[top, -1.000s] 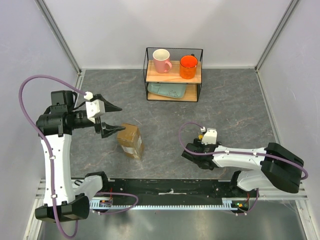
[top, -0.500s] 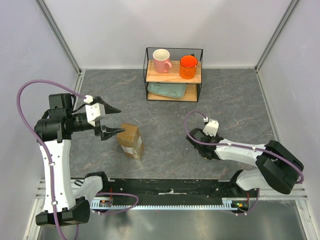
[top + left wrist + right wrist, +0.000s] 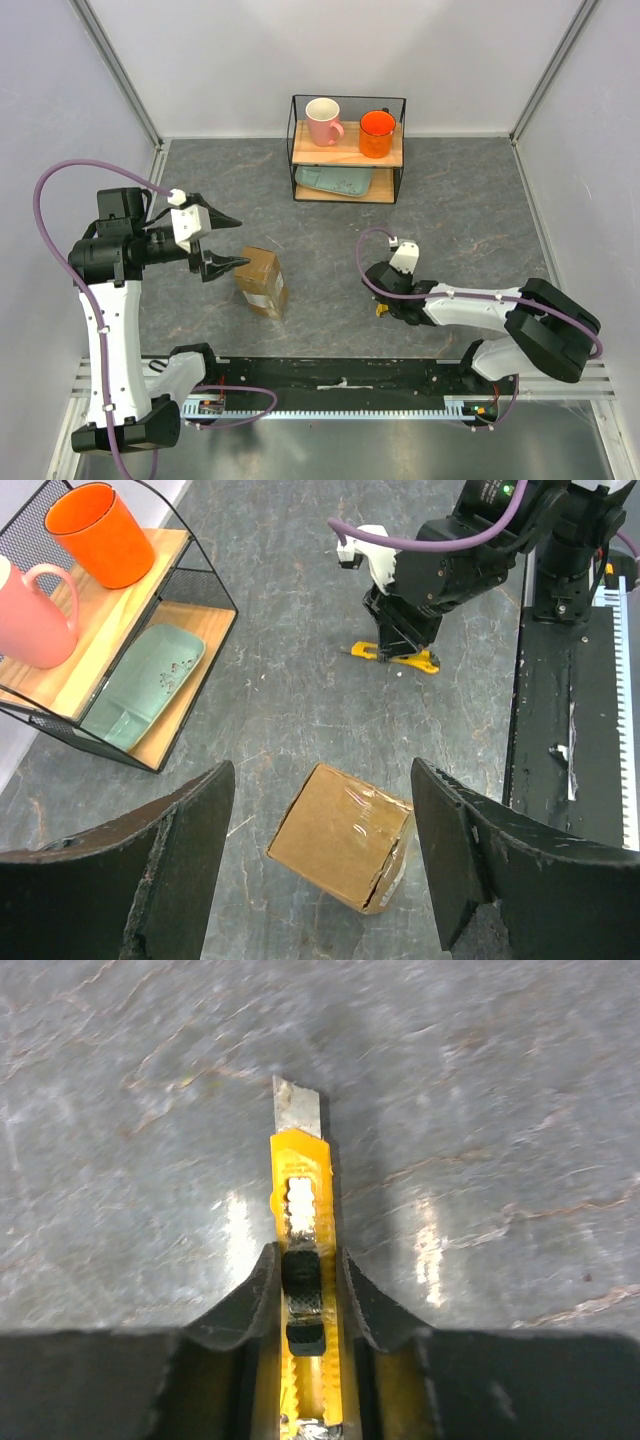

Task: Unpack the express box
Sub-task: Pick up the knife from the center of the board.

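The express box, brown cardboard with clear tape, lies on the grey table left of centre; the left wrist view shows it below, one taped corner split. My left gripper hovers just left of and above it, jaws wide open, nothing between them. A yellow utility knife lies flat on the table with its blade out. My right gripper has its fingers pressed against both sides of the knife's handle. From above, the knife peeks out under the right gripper.
A wire rack stands at the back centre with a pink mug and an orange mug on top and a green tray below. A black rail runs along the near edge.
The right gripper swung left and down over the knife and closed its jaws onto the handle. The left arm has barely moved; the box stays put.
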{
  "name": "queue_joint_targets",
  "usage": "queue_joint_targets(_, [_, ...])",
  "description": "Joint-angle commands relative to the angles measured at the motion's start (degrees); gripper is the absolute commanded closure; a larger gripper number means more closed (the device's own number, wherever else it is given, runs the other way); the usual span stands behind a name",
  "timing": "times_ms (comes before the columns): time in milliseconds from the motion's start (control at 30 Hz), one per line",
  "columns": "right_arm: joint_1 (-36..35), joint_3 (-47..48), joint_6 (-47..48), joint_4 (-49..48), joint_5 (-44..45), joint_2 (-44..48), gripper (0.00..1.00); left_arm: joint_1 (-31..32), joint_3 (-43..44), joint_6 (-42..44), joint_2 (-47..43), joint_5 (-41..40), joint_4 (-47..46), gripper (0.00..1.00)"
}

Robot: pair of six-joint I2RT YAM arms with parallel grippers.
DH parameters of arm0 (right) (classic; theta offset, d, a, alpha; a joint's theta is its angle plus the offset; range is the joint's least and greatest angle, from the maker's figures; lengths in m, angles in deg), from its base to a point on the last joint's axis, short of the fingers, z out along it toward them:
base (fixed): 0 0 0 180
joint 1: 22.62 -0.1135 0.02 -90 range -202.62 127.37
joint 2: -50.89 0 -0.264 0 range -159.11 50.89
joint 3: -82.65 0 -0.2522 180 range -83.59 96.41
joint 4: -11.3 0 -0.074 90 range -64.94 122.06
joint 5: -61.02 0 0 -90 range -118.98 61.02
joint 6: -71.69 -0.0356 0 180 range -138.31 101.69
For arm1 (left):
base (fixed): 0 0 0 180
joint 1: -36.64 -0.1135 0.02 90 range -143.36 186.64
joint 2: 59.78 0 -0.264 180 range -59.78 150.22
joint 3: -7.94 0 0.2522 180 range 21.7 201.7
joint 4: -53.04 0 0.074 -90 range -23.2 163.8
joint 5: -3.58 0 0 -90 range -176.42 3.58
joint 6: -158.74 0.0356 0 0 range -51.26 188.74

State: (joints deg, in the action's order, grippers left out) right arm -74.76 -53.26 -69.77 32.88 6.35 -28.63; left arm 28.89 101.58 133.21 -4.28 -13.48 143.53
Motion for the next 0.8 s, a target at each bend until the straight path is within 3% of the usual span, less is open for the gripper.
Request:
queue_joint_targets(0, [-3.1, -1.9, -2.9, 5.4, -10.4, -3.4, 0.91, 0.1, 1.2, -3.1, -0.3, 1.1, 0.0, 0.21])
queue_joint_targets(33, [-3.3, -0.9, -1.5, 5.7, -10.7, -2.9, 0.95, 0.1, 1.2, -3.4, -0.3, 1.2, -0.1, 0.21])
queue_joint_targets(100, [-4.5, 0.5, 1.1, 5.9, -11.2, 0.2, 1.00, 0.1, 1.4, -4.3, -0.1, 0.7, -0.5, 0.10])
queue_joint_targets(267, [-5.1, 6.2, 11.4, 7.8, -13.7, 11.6, 1.00, 0.2, 2.1, -6.7, -0.5, 2.2, -1.1, 0.02])
queue_joint_targets(433, [-5.6, 15.5, 20.3, 10.5, -18.7, 22.5, 1.00, 0.3, 4.7, -8.8, -0.7, 6.1, -1.5, 0.00])
queue_joint_targets(567, [-8.7, 24.4, 26.4, 13.4, -21.7, 24.1, 1.00, 0.6, 5.0, -17.3, -0.7, 11.8, -6.4, 0.00])
queue_joint_targets(767, [-20.1, 39.4, 34.8, 21.5, -12.8, 17.1, 1.00, 2.1, 4.8, -35.4, 0.8, 16.6, -18.4, 0.00])
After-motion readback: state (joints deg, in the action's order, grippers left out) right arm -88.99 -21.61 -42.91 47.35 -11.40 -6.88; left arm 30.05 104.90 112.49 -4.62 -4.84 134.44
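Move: Right between the right hand's parted fingers lies the knife, on the table and at the hand point, blade pointing out over the table. From that hand the upright cardboard box stands about 22 cm to the left and level with it, its middle some 8 cm higher; the wire shelf is roughly 30 cm ahead and 7 cm left. From the raised left hand, the knife lies about 29 cm right, 5 cm ahead and 33 cm below. Closing the rest of the way on the middle of the knife, the right fingers pinch its handle while the hand drifts some 3 cm back and left along the table; then it climbs fast, about 28 cm, still going left on the box's side, turning some 40 degrees counter-clockwise and tipping its fingers up. The empty left hand opens fully and rises about 4 cm. ##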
